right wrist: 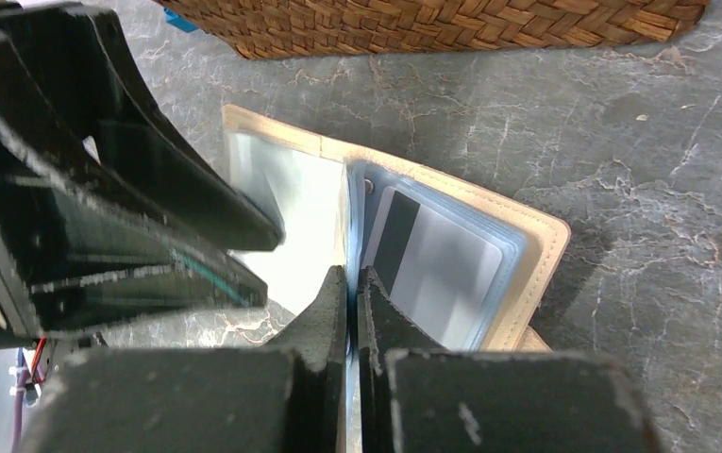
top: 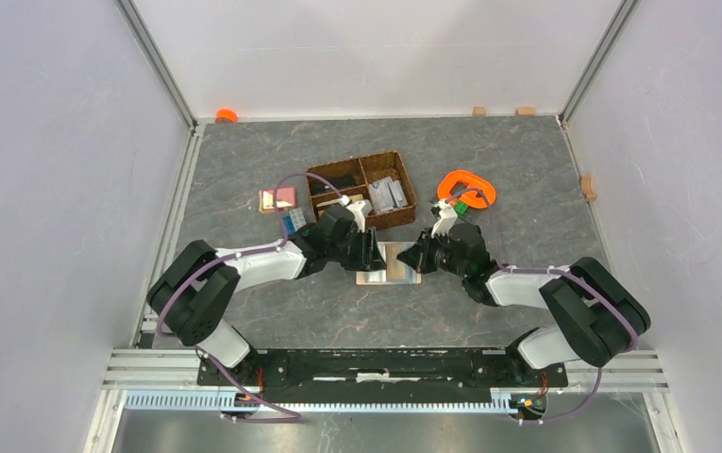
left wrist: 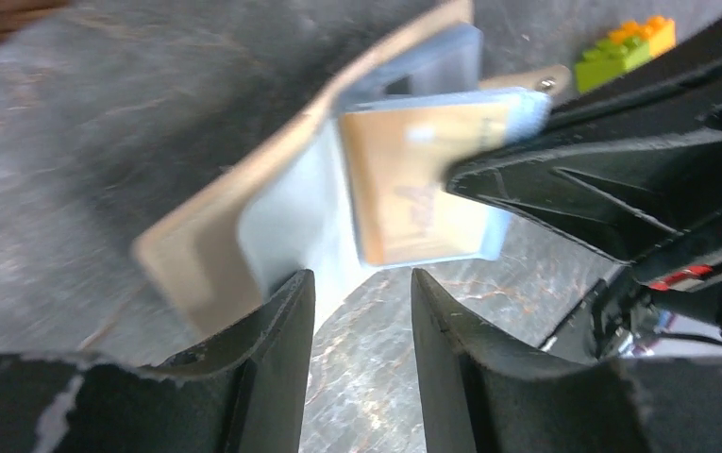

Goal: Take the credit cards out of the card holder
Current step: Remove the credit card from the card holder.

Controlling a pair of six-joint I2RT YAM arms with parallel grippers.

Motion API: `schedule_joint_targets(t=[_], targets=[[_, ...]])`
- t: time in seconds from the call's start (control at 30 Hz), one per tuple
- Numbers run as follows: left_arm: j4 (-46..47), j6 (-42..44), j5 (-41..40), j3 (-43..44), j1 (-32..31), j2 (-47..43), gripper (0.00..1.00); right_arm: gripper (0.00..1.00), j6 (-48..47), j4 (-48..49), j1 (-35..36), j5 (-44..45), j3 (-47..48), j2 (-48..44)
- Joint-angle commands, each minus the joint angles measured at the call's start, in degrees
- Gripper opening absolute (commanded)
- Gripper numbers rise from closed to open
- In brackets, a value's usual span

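Observation:
The beige card holder (top: 387,265) lies open on the grey table between my two grippers. In the right wrist view its pale blue clear sleeves stand fanned above the beige cover (right wrist: 538,247), and a credit card (right wrist: 437,269) with a black stripe shows inside one sleeve. My right gripper (right wrist: 353,281) is shut on the edge of an upright sleeve. In the left wrist view that sleeve holds a tan card (left wrist: 418,184) and is lifted off the cover (left wrist: 201,250). My left gripper (left wrist: 361,288) is open over the left part of the holder, with nothing between its fingers.
A brown woven divided basket (top: 364,189) with small items stands just behind the holder. An orange clamp-like thing (top: 467,186) lies to the right, toy bricks (top: 293,222) and a pink-and-tan piece (top: 277,199) to the left. White walls close in both sides.

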Motion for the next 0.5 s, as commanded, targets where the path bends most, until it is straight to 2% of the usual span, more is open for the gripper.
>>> schedule_joint_targets(t=[0.0,0.13,0.17,0.27,0.47], targets=[[-3.35,0.40,-8.57,-1.11,1.06,-6.18,0.49,0.00,-4.17,-0.32,-0.65,-4.38,0.24,0.16],[-6.28,0.84,-14.76,-2.29,1.84,-10.38,0.49,0.00,-3.81,0.07,-1.43,-5.58,-0.62,-1.92],[-6.23,0.80,-15.03,-2.69,2.08,-10.91,0.53,0.00,-3.73,0.11,-1.57,-5.87,-0.86,-2.56],[-5.92,0.57,-14.33,-3.19,2.75,-11.39,0.72,0.00,-3.73,0.05,-2.05,-6.45,-1.55,-4.70],[-5.32,1.21,-9.62,-1.92,2.93,-8.29,0.79,0.00,-3.15,0.50,-2.80,-8.01,-2.63,-7.19]])
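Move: The left hand, empty and half open, is low over the opened card holder; the holder's middle lies about 1 cm ahead, 2 cm to its right and 3 cm below. Ahead of this hand stands the wicker basket, some 16 cm out and 4 cm left; the blue box is about 10 cm ahead and 18 cm left. The right hand already pinches an upright sleeve leaf, the holder's middle about 3 cm to its left, level with it and 3 cm below. Leftward, forward and a little up, the left hand backs off the holder's left page by about 6 cm in all, turning roughly 10 degrees counter-clockwise, its fingers spreading from half open to wide. The right hand keeps its pinch on the sleeve leaf and draws it slowly back and up, a bit over 1 cm each way. ##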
